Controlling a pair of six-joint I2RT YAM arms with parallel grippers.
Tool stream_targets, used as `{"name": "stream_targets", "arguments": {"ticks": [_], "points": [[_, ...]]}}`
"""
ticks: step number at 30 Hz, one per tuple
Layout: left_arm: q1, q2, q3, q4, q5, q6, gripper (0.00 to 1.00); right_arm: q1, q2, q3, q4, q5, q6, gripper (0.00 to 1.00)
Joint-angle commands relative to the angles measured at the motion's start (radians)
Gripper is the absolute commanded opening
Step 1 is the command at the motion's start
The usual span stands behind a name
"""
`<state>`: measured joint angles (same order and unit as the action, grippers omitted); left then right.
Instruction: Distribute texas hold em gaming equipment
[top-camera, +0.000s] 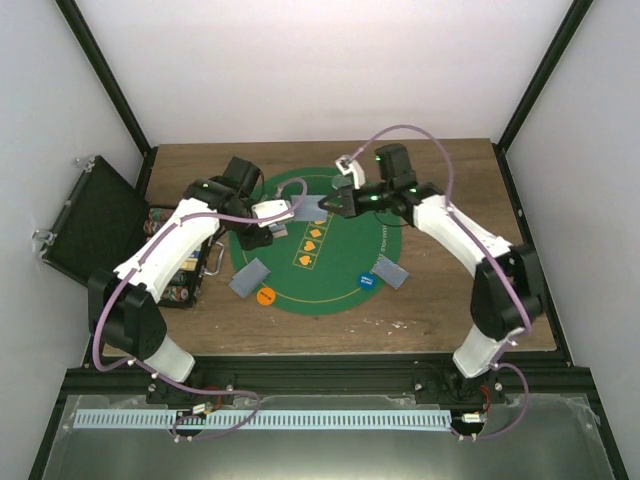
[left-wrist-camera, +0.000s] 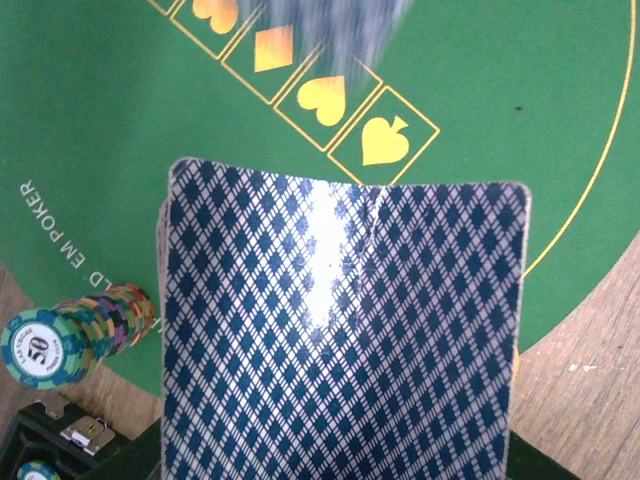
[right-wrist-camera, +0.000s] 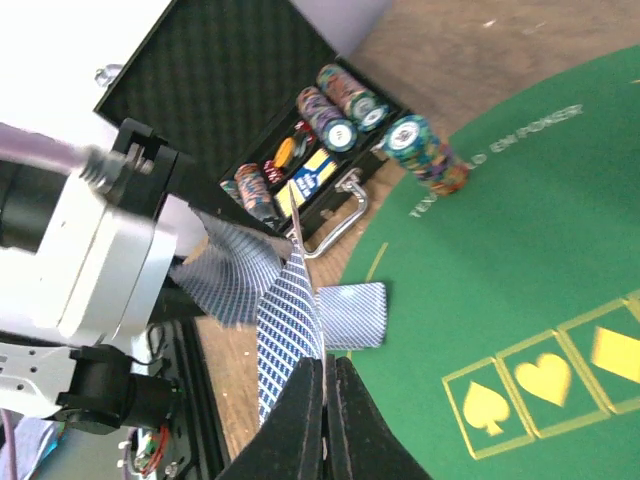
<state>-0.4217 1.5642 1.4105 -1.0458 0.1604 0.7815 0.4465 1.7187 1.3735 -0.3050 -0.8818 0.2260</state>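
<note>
My left gripper (top-camera: 275, 216) is shut on a deck of blue-backed cards (left-wrist-camera: 340, 330) over the left part of the green mat (top-camera: 330, 290). The deck fills the left wrist view and hides the fingers. My right gripper (top-camera: 334, 205) (right-wrist-camera: 326, 362) is shut on one card (right-wrist-camera: 288, 320), pinched on edge right next to the deck (right-wrist-camera: 228, 272). Dealt cards lie at the mat's lower left (top-camera: 250, 277) and lower right (top-camera: 390, 270). An orange disc (top-camera: 266, 296) and a blue disc (top-camera: 368, 282) lie beside them. A clear disc partly shows behind my right gripper.
The open black case (top-camera: 95, 215) stands at the left, its chip tray (right-wrist-camera: 300, 150) beside the mat. A stack of chips (left-wrist-camera: 85, 328) (right-wrist-camera: 428, 152) stands on the mat's left edge. Both arms meet over the mat's upper half.
</note>
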Motion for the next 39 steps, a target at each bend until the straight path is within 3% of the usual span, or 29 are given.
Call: {"name": "stream_targets", "arguments": {"ticks": [1, 12, 21, 34, 36, 39], "points": [[0.033, 0.001, 0.000, 0.026, 0.004, -0.026, 0.45, -0.083, -0.168, -0.121, -0.011, 0.099, 0.035, 0.01], [0.049, 0.004, 0.001, 0.029, 0.018, -0.037, 0.45, -0.391, -0.448, -0.714, 0.079, 0.233, 0.197, 0.01], [0.049, 0.004, -0.002, 0.024, 0.021, -0.037, 0.45, -0.413, -0.444, -0.824, 0.255, 0.273, 0.303, 0.01], [0.049, 0.011, 0.009, 0.017, 0.023, -0.036, 0.45, -0.413, -0.472, -0.941, 0.290, 0.320, 0.369, 0.01], [0.050, 0.011, 0.009, 0.015, 0.023, -0.034, 0.45, -0.413, -0.471, -0.938, 0.279, 0.329, 0.368, 0.08], [0.049, 0.005, 0.006, 0.012, 0.022, -0.032, 0.45, -0.413, -0.478, -0.927, 0.247, 0.342, 0.365, 0.44]]}}
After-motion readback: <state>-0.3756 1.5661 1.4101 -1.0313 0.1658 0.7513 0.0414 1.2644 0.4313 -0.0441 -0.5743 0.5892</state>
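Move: The right hand, already gripping a freshly drawn card, has the lone card on the mat's right edge about 18 cm to its right, 6 cm back and 22 cm below. The small blind button lies roughly 11 cm right, 9 cm back and at about the same depth; the deck in the left gripper is some 10 cm left, level fore and aft and 8 cm lower. From the left hand, that lone card is about 36 cm right, 1 cm back and 16 cm below. The right arm carries its card away from the deck in a quick sweep of about 21 cm to the right, lifting slightly before dropping some 18 cm and drawing back 7 cm, while the hand turns clockwise about 45 degrees and tips its fingers further down, over the lone card beside the small blind button. It eases in slowly over that card and at the very end the fingers start to open around the carried card, while the left hand keeps the deck and shifts only some 1.5 cm forward and left. ##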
